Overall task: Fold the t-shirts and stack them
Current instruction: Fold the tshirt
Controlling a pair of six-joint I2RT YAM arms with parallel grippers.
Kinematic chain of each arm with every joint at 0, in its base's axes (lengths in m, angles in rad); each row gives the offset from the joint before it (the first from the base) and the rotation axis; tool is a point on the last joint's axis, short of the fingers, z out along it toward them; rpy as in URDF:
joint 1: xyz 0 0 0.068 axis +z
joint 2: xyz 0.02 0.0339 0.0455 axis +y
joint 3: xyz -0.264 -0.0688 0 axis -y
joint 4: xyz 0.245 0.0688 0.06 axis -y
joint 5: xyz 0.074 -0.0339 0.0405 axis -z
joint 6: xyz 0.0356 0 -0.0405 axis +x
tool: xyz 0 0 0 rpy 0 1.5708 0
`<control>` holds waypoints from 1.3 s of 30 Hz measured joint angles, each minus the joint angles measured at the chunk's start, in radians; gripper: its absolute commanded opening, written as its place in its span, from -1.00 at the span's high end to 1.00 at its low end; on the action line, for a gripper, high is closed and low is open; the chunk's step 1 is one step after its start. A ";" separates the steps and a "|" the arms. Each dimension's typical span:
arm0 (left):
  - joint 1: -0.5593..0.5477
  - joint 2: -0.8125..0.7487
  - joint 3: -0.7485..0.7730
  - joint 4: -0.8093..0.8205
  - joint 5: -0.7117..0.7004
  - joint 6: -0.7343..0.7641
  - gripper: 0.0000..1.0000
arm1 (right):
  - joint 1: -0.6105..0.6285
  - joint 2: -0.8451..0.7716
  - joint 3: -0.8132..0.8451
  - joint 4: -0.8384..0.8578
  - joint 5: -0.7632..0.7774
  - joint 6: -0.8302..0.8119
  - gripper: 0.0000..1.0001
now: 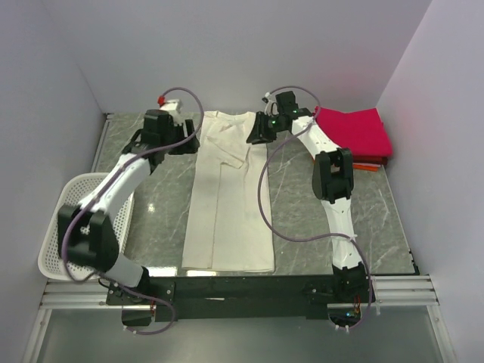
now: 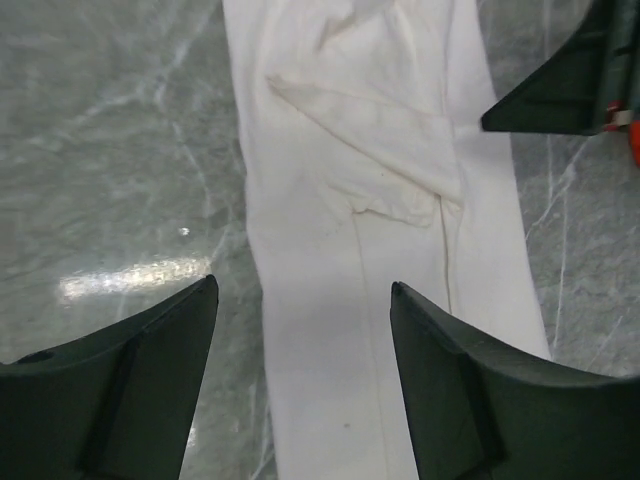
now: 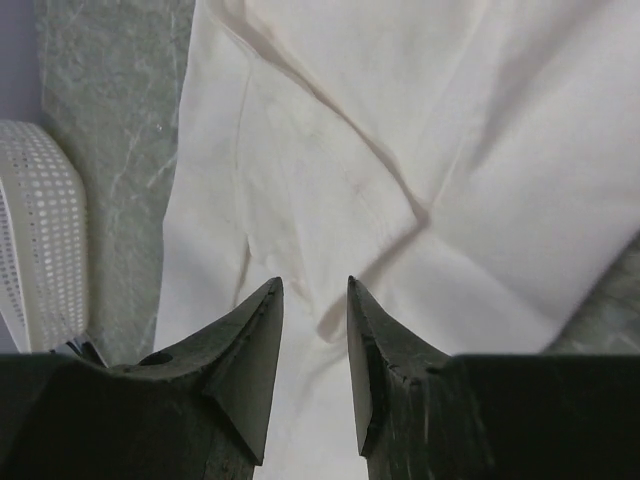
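Note:
A large cream-white t-shirt (image 1: 227,197) lies flat down the middle of the table as a long narrow strip, both sides folded in, with a sleeve flap (image 2: 370,130) lying across its upper part. My left gripper (image 1: 184,144) hovers at the strip's upper left edge, jaws wide open (image 2: 300,285) with cloth and marble below them. My right gripper (image 1: 257,136) is over the strip's upper right edge, its jaws (image 3: 315,283) a little apart above a crease, gripping nothing. A folded crimson-pink t-shirt (image 1: 354,130) rests on an orange-red one (image 1: 368,164) at the back right.
A white perforated basket (image 1: 79,227) stands at the table's left edge, beside my left arm, and also shows as the basket (image 3: 40,230) in the right wrist view. Grey marble tabletop (image 1: 302,204) flanks the strip. Walls close in the back and both sides.

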 measured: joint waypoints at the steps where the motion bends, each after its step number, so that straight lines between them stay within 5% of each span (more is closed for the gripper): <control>1: 0.001 -0.077 -0.035 0.013 -0.022 0.012 -0.51 | 0.007 0.006 0.000 0.014 0.005 0.024 0.21; 10: 0.006 -0.380 -0.272 0.045 -0.124 0.060 -0.53 | 0.039 0.055 0.000 0.061 0.118 0.145 0.23; 39: 0.010 -0.460 -0.372 0.043 -0.189 0.085 -0.53 | 0.050 0.080 0.000 0.082 0.186 0.214 0.24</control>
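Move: The folded-in sleeve on the cream t-shirt lies about 8 cm left of the right hand, level with it and some 6 cm below. The t-shirt's collar edge is about 8 cm left and 10 cm ahead of that hand, the t-shirt's middle 8 cm left and 14 cm back. From the left hand the sleeve lies some 9 cm right, 7 cm ahead and 14 cm below. Right hand sinks about 5 cm towards the t-shirt, part-open; left withdraws 8 cm back and 6 cm left. ##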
